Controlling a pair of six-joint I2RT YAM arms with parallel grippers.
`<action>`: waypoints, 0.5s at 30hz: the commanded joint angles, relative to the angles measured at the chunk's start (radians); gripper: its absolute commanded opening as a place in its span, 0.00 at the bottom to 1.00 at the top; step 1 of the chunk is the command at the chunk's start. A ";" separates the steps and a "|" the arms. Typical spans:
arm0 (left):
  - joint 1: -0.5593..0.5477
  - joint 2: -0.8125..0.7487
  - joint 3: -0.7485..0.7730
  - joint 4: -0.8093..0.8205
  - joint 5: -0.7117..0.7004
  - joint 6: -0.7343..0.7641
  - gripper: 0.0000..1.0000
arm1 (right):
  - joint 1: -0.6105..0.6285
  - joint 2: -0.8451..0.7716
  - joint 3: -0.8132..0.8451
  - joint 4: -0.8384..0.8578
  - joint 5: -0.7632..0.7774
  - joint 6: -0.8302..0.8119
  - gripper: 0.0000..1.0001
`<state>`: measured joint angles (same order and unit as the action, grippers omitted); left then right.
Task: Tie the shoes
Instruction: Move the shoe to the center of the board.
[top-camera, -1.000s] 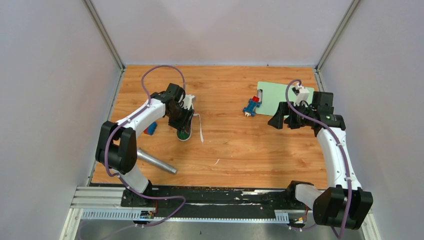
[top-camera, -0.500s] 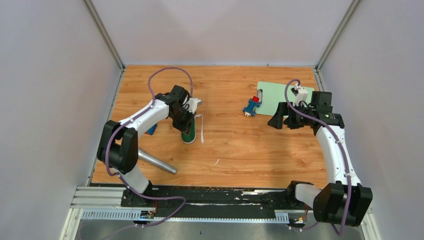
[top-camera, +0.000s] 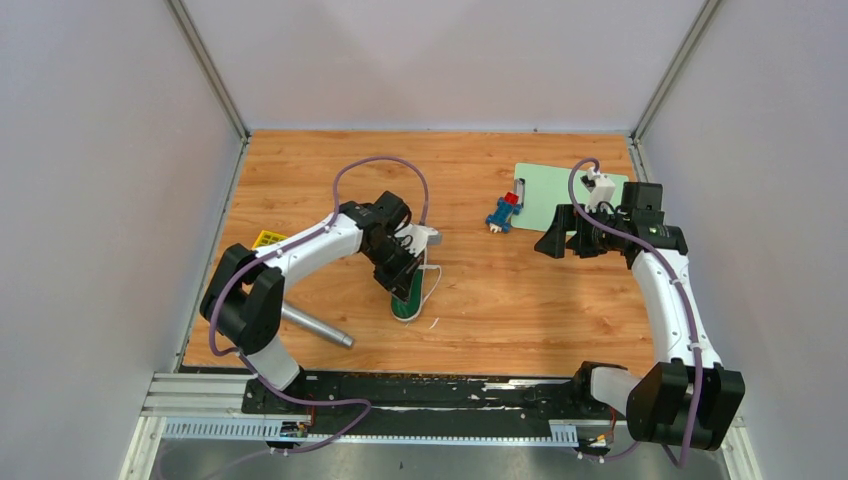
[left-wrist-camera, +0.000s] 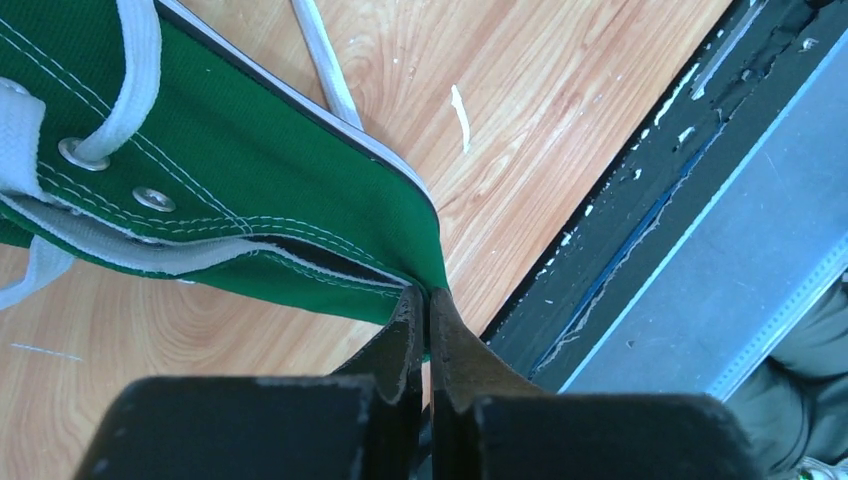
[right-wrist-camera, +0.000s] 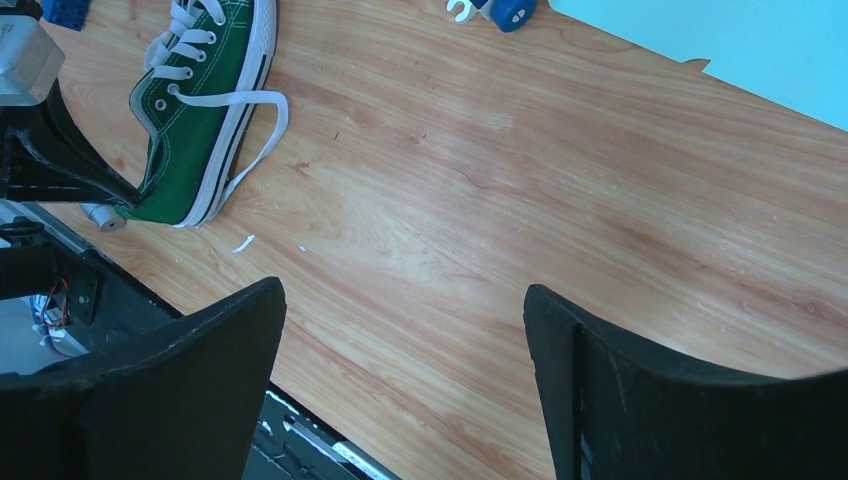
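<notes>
The green shoe (top-camera: 408, 302) lies on the wooden table near the middle left, heel toward the near edge. Its white laces (top-camera: 433, 283) trail loose to its right. My left gripper (top-camera: 406, 296) is shut on the shoe's heel edge. In the left wrist view the two fingers (left-wrist-camera: 400, 335) pinch the green canvas (left-wrist-camera: 230, 170) where the collar ends. In the right wrist view the shoe (right-wrist-camera: 195, 130) lies at the upper left with untied laces (right-wrist-camera: 255, 115). My right gripper (top-camera: 553, 243) hovers open at the right, nothing between its fingers (right-wrist-camera: 590, 350).
A blue and red toy (top-camera: 503, 212) lies beside a pale green mat (top-camera: 565, 195) at the back right. A metal cylinder (top-camera: 312, 325) lies at the near left, a yellow item (top-camera: 267, 239) further left. The black rail (top-camera: 430, 392) runs along the near edge.
My left gripper has shut on the shoe's heel and dragged the shoe to the right and toward the near edge. The right arm has not moved.
</notes>
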<state>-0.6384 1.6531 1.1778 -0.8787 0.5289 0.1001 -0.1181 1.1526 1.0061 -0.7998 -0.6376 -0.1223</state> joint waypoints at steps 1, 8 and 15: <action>0.002 -0.036 -0.005 -0.003 0.104 0.005 0.09 | 0.005 0.000 0.016 0.036 -0.030 -0.020 0.90; 0.058 -0.115 0.150 -0.112 0.040 0.118 0.58 | 0.145 -0.022 0.021 0.031 0.014 -0.078 0.89; 0.165 -0.195 0.155 -0.099 -0.167 0.323 0.71 | 0.314 0.036 0.100 -0.008 0.042 -0.206 0.83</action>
<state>-0.5163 1.5059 1.3331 -0.9737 0.4953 0.2562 0.1390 1.1622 1.0233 -0.8078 -0.6109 -0.2165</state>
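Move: The shoe's heel collar is already between the left hand's shut fingers, with the shoe's middle about 8 cm ahead of that hand and 3 cm lower. The silver tube lies some 22 cm to the left hand's left and 3 cm back, the white scrap 7 cm right and 3 cm back. For the right hand the shoe is roughly 32 cm to the left, about level and 14 cm below; the toy car is around 13 cm ahead and 9 cm left. The shoe's heel collar is let go as the left fingers open from shut to well apart, at first almost in place; then the left hand lifts about 8 cm, going forward some 5 cm and slightly left, its fingers tipping forward. Meanwhile the right hand, still open, swings about 6 cm left towards the shoe and slightly back at the same height, turning counter-clockwise. ##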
